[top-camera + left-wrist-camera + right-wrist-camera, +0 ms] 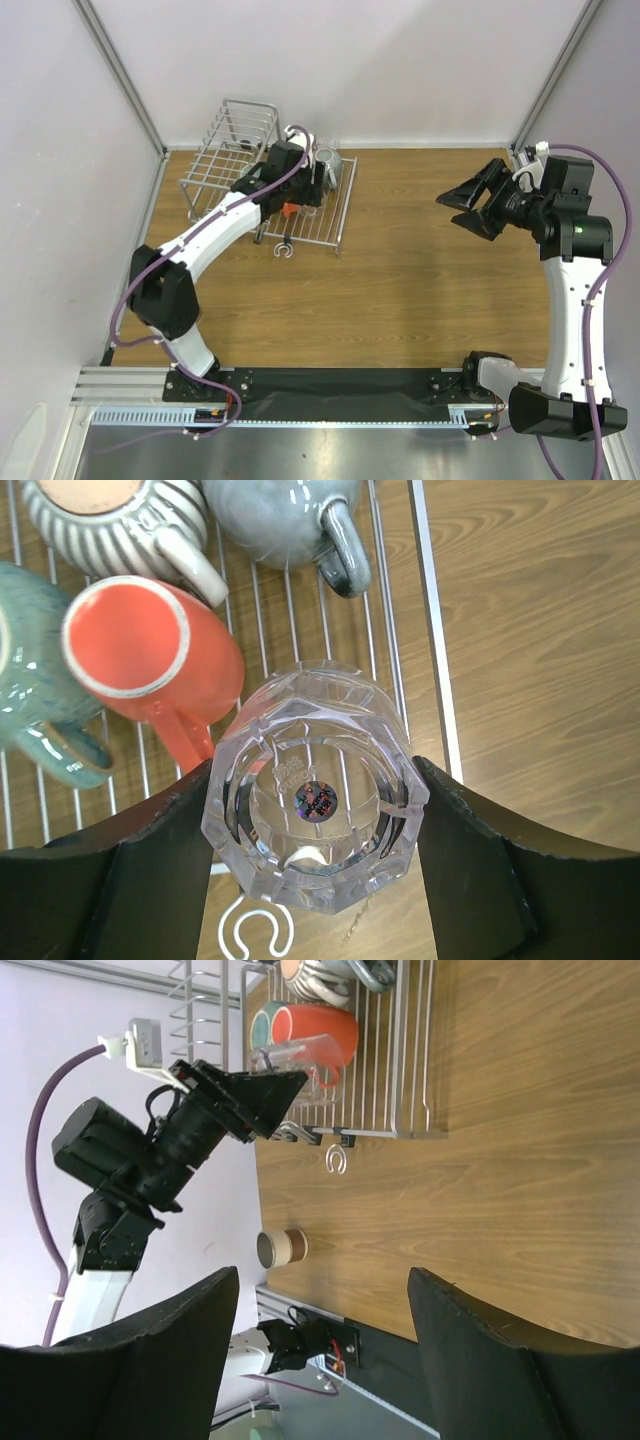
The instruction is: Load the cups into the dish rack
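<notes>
My left gripper is shut on a clear faceted glass, one finger on each side, held bottom-up over the near edge of the silver wire dish rack. On the rack's grid lie an orange-red mug, a teal mug, a ribbed grey-white mug and a grey mug. In the top view the left gripper is over the rack. My right gripper is open and empty, raised at the table's right side. A cream-beige cup stands upright near the table's left edge.
A small white hook-shaped piece lies on the wooden table just in front of the rack. The rack's raised upright slots stand at the back left. White walls enclose the table on three sides.
</notes>
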Available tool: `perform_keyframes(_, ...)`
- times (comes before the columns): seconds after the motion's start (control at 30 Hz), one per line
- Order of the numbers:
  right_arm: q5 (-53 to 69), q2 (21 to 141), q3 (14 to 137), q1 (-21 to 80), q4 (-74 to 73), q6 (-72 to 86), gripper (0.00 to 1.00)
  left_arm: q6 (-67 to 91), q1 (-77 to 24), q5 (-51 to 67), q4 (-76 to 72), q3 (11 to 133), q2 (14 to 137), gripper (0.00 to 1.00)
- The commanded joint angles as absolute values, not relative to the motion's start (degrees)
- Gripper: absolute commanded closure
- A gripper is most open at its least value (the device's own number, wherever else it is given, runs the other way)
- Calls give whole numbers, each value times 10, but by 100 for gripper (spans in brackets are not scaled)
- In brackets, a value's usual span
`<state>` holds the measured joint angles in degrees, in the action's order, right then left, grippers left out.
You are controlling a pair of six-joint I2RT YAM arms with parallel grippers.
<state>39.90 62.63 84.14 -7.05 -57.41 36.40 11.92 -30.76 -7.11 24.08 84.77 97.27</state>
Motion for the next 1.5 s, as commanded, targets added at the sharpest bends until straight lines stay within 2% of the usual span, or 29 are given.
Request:
perform_keyframes(0.0, 395, 613, 856, -74, -593, 365, 26, 100, -316, -81, 184, 845, 983, 100)
perform_keyframes(0.37, 390, 590, 831, -81, -611, 366, 25, 98, -318, -97, 156, 846, 1041, 100)
perform_keyframes(0.67, 385, 592, 823, -82, -618, 363, 25, 79, -319, -127, 190, 907, 1104, 100)
perform_keyframes(0.73, 386, 593, 823, -83, -620, 361, 26, 77, -319, -127, 184, 912, 1107, 98)
perform_keyframes(0.77, 385, 594, 824, -83, -619, 361, 26, 76, -319, -124, 182, 914, 1109, 91)
perform_keyframes(0.87, 384, 597, 825, -83, -618, 361, 26, 79, -319, -122, 189, 935, 1125, 89)
perform_keyframes(0.97, 385, 599, 827, -83, -617, 360, 26, 78, -318, -119, 200, 960, 1143, 93)
perform_keyframes(1.3, 383, 600, 827, -84, -618, 359, 26, 84, -303, -116, 223, 1004, 1181, 94)
perform_keyframes(1.4, 383, 600, 824, -84, -618, 359, 26, 86, -296, -110, 224, 1006, 1183, 90)
perform_keyframes(1.43, 384, 600, 824, -84, -618, 361, 26, 87, -294, -109, 226, 1007, 1183, 78)
perform_keyframes(1.47, 384, 601, 824, -84, -617, 360, 26, 87, -294, -106, 228, 1006, 1184, 74)
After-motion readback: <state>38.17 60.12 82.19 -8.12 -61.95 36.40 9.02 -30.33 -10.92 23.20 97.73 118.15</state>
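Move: In the left hand, the clear glass hangs above the rack; the free gap meant for it lies about 6 cm ahead, 2 cm to the right and 9 cm below. The red cup leans about 6 cm ahead and 6 cm left, the blue-grey cup about 14 cm ahead and 3 cm right, the striped cup about 15 cm ahead and 6 cm left, all some 10 cm lower. From the right hand the gap is roughly 23 cm ahead, 29 cm left and 25 cm down. Lowering the still-gripped glass about 8 cm while easing forward, the left hand brings it down beside the red cup. It then lifts by a centimetre, slides some 3 cm farther forward towards the blue-grey cup and sinks again, ending about 2 cm farther right. Its wrist rolls slightly and its fingers keep their hold; the empty right hand drifts 2 cm back. ##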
